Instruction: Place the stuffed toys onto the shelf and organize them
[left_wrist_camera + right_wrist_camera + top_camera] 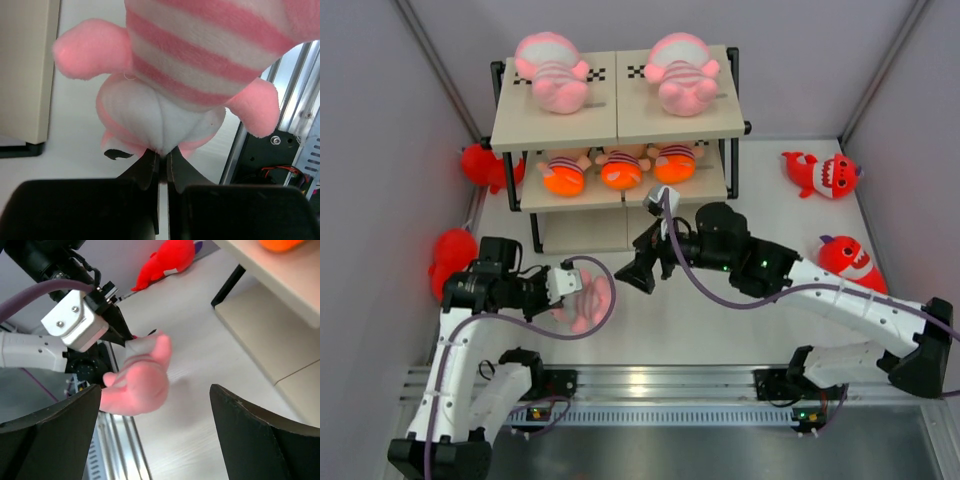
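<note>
My left gripper (570, 283) is shut on a pale-pink striped stuffed toy (586, 301) and holds it above the table, left of centre. In the left wrist view the fingertips (150, 162) pinch the toy's (200, 60) white head. My right gripper (632, 277) is open and empty, just right of that toy, and faces it (140, 385) in the right wrist view. The shelf (620, 125) stands at the back. Two pink toys (552, 72) (680, 72) lie on its top board. Three striped toys (620, 168) lie on the middle board.
Two red sharks (485, 165) (453, 250) lie at the left wall, and two more (825, 175) (847, 260) on the table at the right. The shelf's bottom board (280, 345) is close to the right gripper. A metal rail (650, 385) runs along the near edge.
</note>
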Robot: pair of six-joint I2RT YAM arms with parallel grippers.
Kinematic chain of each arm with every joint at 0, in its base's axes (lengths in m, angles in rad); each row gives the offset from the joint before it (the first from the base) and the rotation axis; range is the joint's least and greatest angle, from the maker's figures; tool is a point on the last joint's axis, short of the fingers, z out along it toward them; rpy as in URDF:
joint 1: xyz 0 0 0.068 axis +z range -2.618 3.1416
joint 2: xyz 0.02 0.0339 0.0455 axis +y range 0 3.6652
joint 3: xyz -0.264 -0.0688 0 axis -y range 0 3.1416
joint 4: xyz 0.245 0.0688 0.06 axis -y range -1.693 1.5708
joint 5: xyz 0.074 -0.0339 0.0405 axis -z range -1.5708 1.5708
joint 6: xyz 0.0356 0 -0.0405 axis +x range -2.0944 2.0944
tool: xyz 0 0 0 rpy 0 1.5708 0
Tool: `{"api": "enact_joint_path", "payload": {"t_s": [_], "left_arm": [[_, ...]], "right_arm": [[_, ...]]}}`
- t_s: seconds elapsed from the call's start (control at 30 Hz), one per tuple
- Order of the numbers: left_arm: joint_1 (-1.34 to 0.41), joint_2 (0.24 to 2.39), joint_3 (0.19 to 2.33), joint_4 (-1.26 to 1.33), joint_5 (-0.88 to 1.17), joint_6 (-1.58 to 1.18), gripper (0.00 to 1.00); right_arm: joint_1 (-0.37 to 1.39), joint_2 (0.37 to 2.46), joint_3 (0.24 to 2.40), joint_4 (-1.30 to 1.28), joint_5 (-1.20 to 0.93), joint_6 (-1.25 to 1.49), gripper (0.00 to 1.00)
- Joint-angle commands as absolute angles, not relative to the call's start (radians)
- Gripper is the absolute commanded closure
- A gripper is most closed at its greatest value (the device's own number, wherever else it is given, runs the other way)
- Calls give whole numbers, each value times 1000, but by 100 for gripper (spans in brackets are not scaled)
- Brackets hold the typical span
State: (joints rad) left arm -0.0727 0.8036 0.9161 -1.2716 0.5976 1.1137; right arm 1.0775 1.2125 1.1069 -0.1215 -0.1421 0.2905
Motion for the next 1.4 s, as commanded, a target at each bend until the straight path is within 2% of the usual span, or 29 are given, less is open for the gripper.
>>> {"api": "enact_joint_path", "payload": {"t_s": [0.0,0.07,0.27,0.47,0.53,0.57,0.63,0.67,0.7,0.77,0.8,0.83,0.9,0.93,0.97,1.03,1.23,1.37], "left_arm": [[-72,778,969,-1439,729,1310,100],[-72,772,976,-1450,719,1318,100],[-72,758,989,-1470,735,1328,100],[-72,759,992,-1473,745,1328,100],[-72,759,992,-1479,747,1330,100],[-72,758,992,-1479,747,1328,100],[-72,758,994,-1479,749,1318,100],[-72,755,997,-1479,753,1315,100],[-72,756,1000,-1477,752,1310,100],[-72,756,1026,-1473,733,1269,100],[-72,756,1061,-1470,723,1208,84],[-72,756,1083,-1450,703,1159,72],[-71,756,1161,-1440,636,1060,55],[-72,755,1189,-1439,614,976,18],[-71,750,1247,-1439,570,901,13],[-72,746,1305,-1437,521,831,2],[-72,753,1552,-1433,281,632,2],[-72,762,1658,-1408,171,580,2]], "right_arm": [[988,1253,1222,-305,-469,-55,11],[983,1285,1294,-350,-582,-127,12],[999,1396,1355,-385,-728,-186,14],[1078,1469,1332,-295,-696,-155,15],[1083,1491,1341,-282,-687,-124,23],[1095,1517,1353,-304,-689,-126,28],[1115,1532,1373,-318,-661,-133,57],[1130,1534,1370,-316,-651,-132,75],[1134,1531,1368,-319,-638,-129,100],[1135,1508,1370,-350,-595,-121,100],[1134,1496,1374,-357,-575,-114,100],[1135,1479,1379,-367,-569,-106,100],[1135,1415,1409,-403,-549,-88,100],[1135,1369,1426,-420,-502,-81,100],[1135,1347,1472,-454,-444,-74,100],[1135,1315,1537,-497,-402,-78,100],[1135,1299,1903,-569,-280,-120,100],[1135,1336,2088,-484,-164,-193,100]]}}
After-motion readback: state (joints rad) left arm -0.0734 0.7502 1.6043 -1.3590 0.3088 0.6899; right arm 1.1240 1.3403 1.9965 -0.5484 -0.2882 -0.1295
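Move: The pink striped toy hangs by its head from the left hand's shut fingers; its middle lies about 7 cm to the right of that hand, 1 cm ahead and some 2 cm above. From the open right hand, the toy's middle is roughly 12 cm left, 5 cm back and 10 cm below. The middle orange toy on the shelf stands about 28 cm ahead of the right hand, 4 cm left and 5 cm lower; the nearer left-wall red toy lies some 17 cm ahead of the left hand, 27 cm left and 13 cm below. The toy's leg end is met by the open right hand, coming down, back and left about 10 cm in all while turning some 35 degrees counter-clockwise, then pinched as the left hand holds nearly still. The left fingers open, let go of the head and rise about 19 cm, drifting left; the right hand lifts the toy some 30 cm, drifting right, fingertips tilting up. ##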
